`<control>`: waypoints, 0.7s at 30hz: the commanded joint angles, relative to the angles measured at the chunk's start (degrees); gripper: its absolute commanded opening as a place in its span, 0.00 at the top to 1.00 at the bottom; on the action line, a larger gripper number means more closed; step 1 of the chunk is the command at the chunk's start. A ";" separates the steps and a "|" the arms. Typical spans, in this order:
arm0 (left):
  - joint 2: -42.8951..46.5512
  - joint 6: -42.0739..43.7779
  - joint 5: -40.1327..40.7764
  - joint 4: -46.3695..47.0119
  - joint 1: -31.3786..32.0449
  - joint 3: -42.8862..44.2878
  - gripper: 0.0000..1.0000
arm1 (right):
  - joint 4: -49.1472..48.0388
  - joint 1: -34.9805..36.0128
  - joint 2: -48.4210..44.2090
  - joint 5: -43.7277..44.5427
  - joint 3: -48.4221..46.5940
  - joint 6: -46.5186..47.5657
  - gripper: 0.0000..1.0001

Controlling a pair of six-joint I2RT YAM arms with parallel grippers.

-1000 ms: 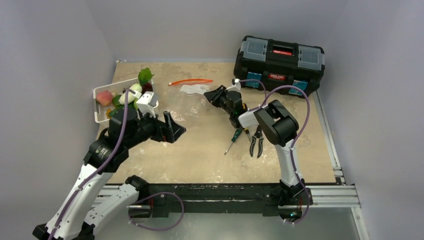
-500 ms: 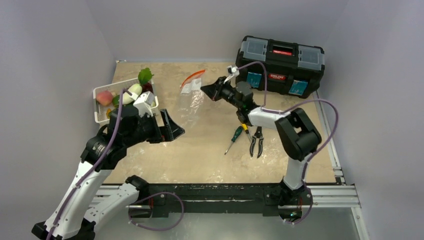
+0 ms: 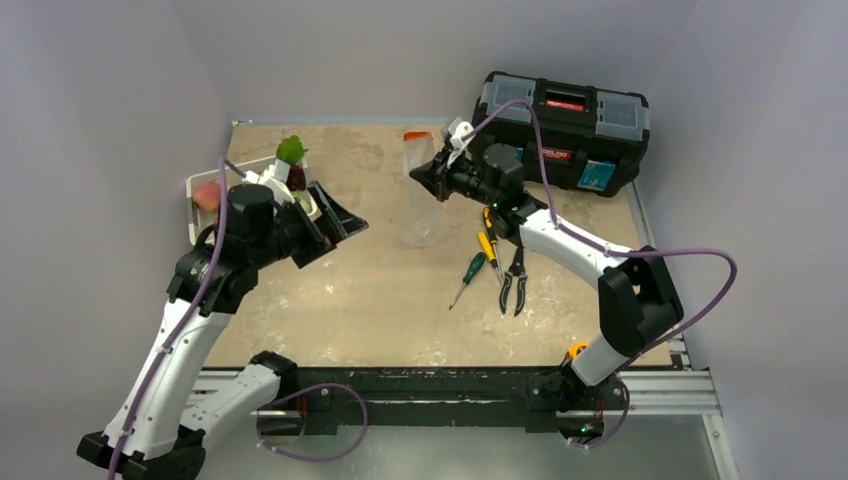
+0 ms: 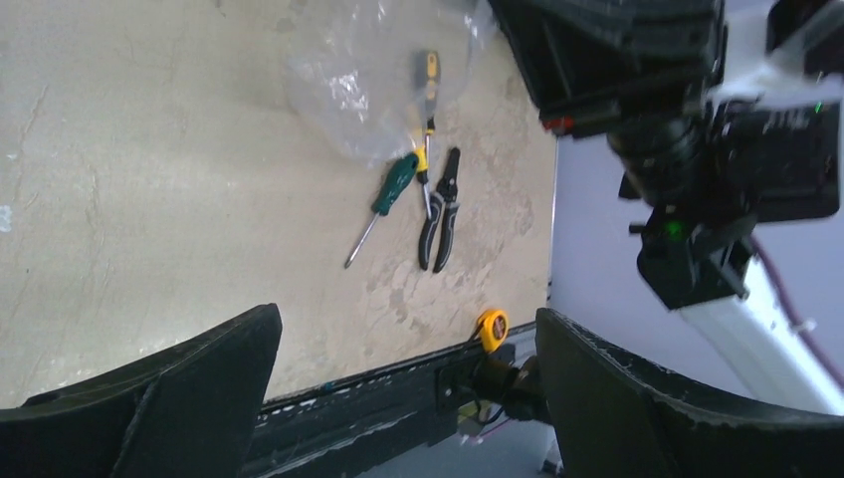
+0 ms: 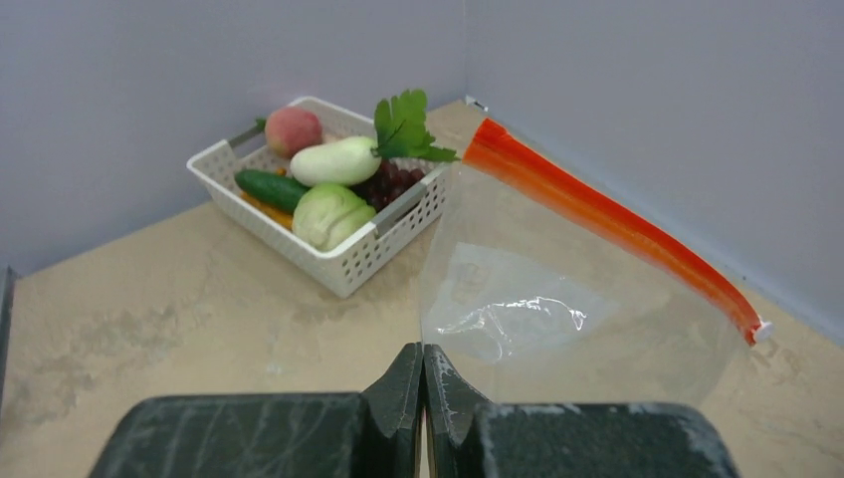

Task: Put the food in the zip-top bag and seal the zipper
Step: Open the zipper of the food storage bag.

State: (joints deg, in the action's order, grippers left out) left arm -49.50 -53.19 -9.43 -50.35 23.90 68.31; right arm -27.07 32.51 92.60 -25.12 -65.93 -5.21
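Observation:
The clear zip-top bag [image 3: 420, 200] hangs upright above the table with its orange-red zipper [image 3: 418, 136] on top. My right gripper [image 3: 434, 176] is shut on the bag's side edge. In the right wrist view the pinched fingertips [image 5: 423, 351] hold the bag [image 5: 557, 299] below the zipper [image 5: 607, 219]. The food lies in a white basket [image 5: 328, 264]: peach [image 5: 294, 129], dark green cucumber [image 5: 267, 186], cabbage [image 5: 328, 214], grapes [image 5: 393, 182]. My left gripper [image 3: 335, 230] stands open and holds nothing beside the basket [image 3: 195, 200]; in its own view the gripper [image 4: 408, 398] looks across the table.
A black toolbox [image 3: 560, 125] stands at the back right. A green screwdriver [image 3: 467, 275], a yellow screwdriver [image 3: 487, 245] and pliers [image 3: 512, 280] lie right of centre. A yellow tape measure [image 4: 491, 327] sits at the table's near edge. Grey walls close in the left, back and right.
My right gripper closed on the bag and lifted it off the table until it hangs upright. My left gripper swung up and back towards the basket, staying open.

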 commanded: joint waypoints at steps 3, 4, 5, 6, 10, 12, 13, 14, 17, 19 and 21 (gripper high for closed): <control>-5.97 -4.74 -20.34 12.19 -12.59 -2.55 0.00 | 4.45 2.06 -7.23 -2.51 4.57 8.79 1.00; -6.96 -5.53 -23.67 14.84 -13.82 -3.71 0.00 | 4.17 2.35 -7.37 -2.79 5.22 8.52 1.00; -7.79 -6.20 -25.96 17.06 -14.64 -4.66 0.00 | 4.05 3.21 -7.52 -2.82 5.79 8.28 1.00; -8.37 -6.67 -27.05 18.92 -15.22 -5.39 0.00 | 3.37 3.70 -7.66 -2.73 6.60 7.84 1.00; -10.92 -5.05 -27.04 19.73 -16.47 -4.85 0.04 | -3.16 4.93 -9.52 -2.46 12.19 3.76 1.00; -12.44 -4.94 -27.33 19.97 -17.30 -3.92 0.04 | -1.49 5.83 -9.92 -2.24 12.60 4.27 1.00; -13.01 -5.24 -27.91 20.75 -17.58 -3.67 0.04 | -0.67 6.23 -10.09 -1.96 12.66 4.70 1.00; -13.59 -5.55 -28.24 21.36 -17.72 -3.38 0.03 | -0.90 6.42 -10.50 -1.75 13.16 4.61 1.00; -14.89 -6.34 -27.04 21.41 -17.75 -3.04 0.01 | -3.74 6.59 -12.10 -1.89 16.32 2.25 1.00; -15.61 -7.61 -26.50 22.73 -17.75 -4.08 0.01 | -4.75 6.84 -12.78 -1.80 17.61 1.11 1.00; -16.81 -8.37 -26.47 24.21 -17.75 -5.07 0.01 | -6.24 7.03 -13.47 -1.62 19.26 0.00 1.00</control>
State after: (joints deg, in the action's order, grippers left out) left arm -64.86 -59.05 -34.74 -31.00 6.48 62.76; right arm -27.92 39.00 82.06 -26.61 -48.93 -2.15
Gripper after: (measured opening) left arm 0.991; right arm 0.003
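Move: The bag's orange zipper, its middle, is roughly 26 cm ahead of the left hand and 15 cm to its right, at about its height. The food basket stands some 26 cm ahead and 26 cm left of that hand, about 19 cm lower. From the right hand, which already pinches the bag's edge, the zipper lies about 9 cm ahead, straight out and 3 cm above; the green screwdriver is 13 cm back, 13 cm right and 20 cm down. Still pinching the bag by its side edge with shut fingers, the right hand draws back about 9 cm and then sinks about 5 cm, carrying the bag towards the left gripper. The left hand, wide open, pushes forward some 8 cm to meet the zipper, dips slightly and rolls its left side down about 15 degrees; its fingers come close to the near zipper end, with no contact to be seen. ##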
